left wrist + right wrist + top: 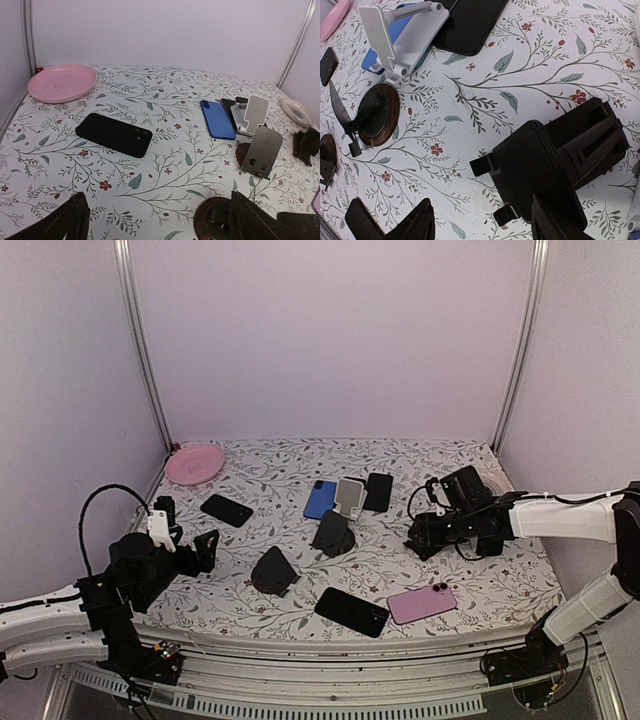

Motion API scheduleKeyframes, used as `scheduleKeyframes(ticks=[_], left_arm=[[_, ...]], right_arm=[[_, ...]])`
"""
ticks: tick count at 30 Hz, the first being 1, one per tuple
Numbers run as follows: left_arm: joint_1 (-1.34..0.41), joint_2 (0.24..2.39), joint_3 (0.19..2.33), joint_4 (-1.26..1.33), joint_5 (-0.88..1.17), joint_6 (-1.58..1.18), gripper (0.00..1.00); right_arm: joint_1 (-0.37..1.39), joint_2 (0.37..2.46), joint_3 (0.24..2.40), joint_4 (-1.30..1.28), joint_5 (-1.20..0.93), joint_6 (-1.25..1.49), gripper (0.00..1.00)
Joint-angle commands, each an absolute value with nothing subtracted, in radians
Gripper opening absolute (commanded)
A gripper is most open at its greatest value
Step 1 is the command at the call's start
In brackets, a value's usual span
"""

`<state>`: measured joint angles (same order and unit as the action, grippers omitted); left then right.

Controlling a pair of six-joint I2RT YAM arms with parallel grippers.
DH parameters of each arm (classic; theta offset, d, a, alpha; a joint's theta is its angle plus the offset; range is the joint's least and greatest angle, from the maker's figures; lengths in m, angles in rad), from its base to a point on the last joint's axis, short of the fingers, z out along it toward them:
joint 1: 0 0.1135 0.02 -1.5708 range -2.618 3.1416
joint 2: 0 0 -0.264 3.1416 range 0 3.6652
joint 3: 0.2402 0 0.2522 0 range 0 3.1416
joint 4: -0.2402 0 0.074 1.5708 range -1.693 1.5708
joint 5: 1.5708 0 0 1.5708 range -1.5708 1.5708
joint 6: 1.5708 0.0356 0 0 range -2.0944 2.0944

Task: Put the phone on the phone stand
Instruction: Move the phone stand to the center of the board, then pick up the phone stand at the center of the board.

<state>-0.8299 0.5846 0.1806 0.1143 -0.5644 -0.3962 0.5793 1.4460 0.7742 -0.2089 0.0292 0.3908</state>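
Several phones lie flat on the floral cloth: a black one (225,509) at the left, a blue one (320,499) and a black one (378,491) at the back, another black one (352,611) and a pink one (421,603) near the front. A black phone stand (540,170) sits on the cloth with no phone on it. My right gripper (482,225) hangs just over it, jaws apart; the left finger (410,225) is well clear of it. My left gripper (157,225) is open over bare cloth, short of the left black phone (114,134).
A white stand (349,496) and two dark stands (333,533) (272,571) are in the middle. The round brown base (215,220) of one lies by my left gripper's right finger. A pink plate (194,463) sits back left, a tape roll (297,110) back right.
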Motion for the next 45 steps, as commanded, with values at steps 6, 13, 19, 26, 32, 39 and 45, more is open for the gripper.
scheduleKeyframes(ticks=[6,13,19,26,32,39,45], left_arm=[[-0.815,0.597,0.192,0.135,-0.562,-0.390,0.97],[-0.813,0.603,0.196,0.135,-0.561,-0.389,0.97],[-0.814,0.601,0.194,0.135,-0.561,-0.390,0.97],[-0.814,0.602,0.195,0.135,-0.561,-0.389,0.97],[-0.814,0.596,0.192,0.133,-0.561,-0.390,0.97],[-0.814,0.591,0.191,0.133,-0.559,-0.389,0.97],[-0.812,0.593,0.191,0.135,-0.560,-0.390,0.97]], right_arm=[[0.572,1.345,0.781,-0.309,0.111,0.455,0.67],[0.579,1.222,0.744,-0.308,0.151,0.507,0.71],[0.578,1.062,0.711,-0.260,0.224,0.600,0.99],[0.575,0.949,0.647,-0.177,0.170,0.631,0.99],[0.575,0.922,0.697,-0.229,0.198,0.771,0.99],[0.572,0.810,0.716,-0.225,0.133,0.753,0.99],[0.572,0.834,0.738,-0.256,0.119,0.737,0.99]])
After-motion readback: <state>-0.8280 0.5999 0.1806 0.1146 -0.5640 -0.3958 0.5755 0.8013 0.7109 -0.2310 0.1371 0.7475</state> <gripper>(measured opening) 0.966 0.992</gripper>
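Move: Just off the right hand's right fingertip is the black phone stand, its middle about 4 cm ahead, 4 cm to the right and 3 cm below. The pink phone lies about 15 cm back and 1 cm left. A black phone is about 6 cm ahead and 19 cm right, and the grey stand about 4 cm ahead and 20 cm left. From the left hand the black phone stand is about 12 cm ahead, 55 cm right and 11 cm lower. Finishing its low rightward nudge of under 2 cm with the right finger against the black phone stand, the right hand comes free and climbs about 18 cm, drifting right and slightly back above and away from it. On the way the part-open fingers spread wide and the wrist turns some 35 degrees, lifting the fingers from steeply down and rolling the hand's left side up. ##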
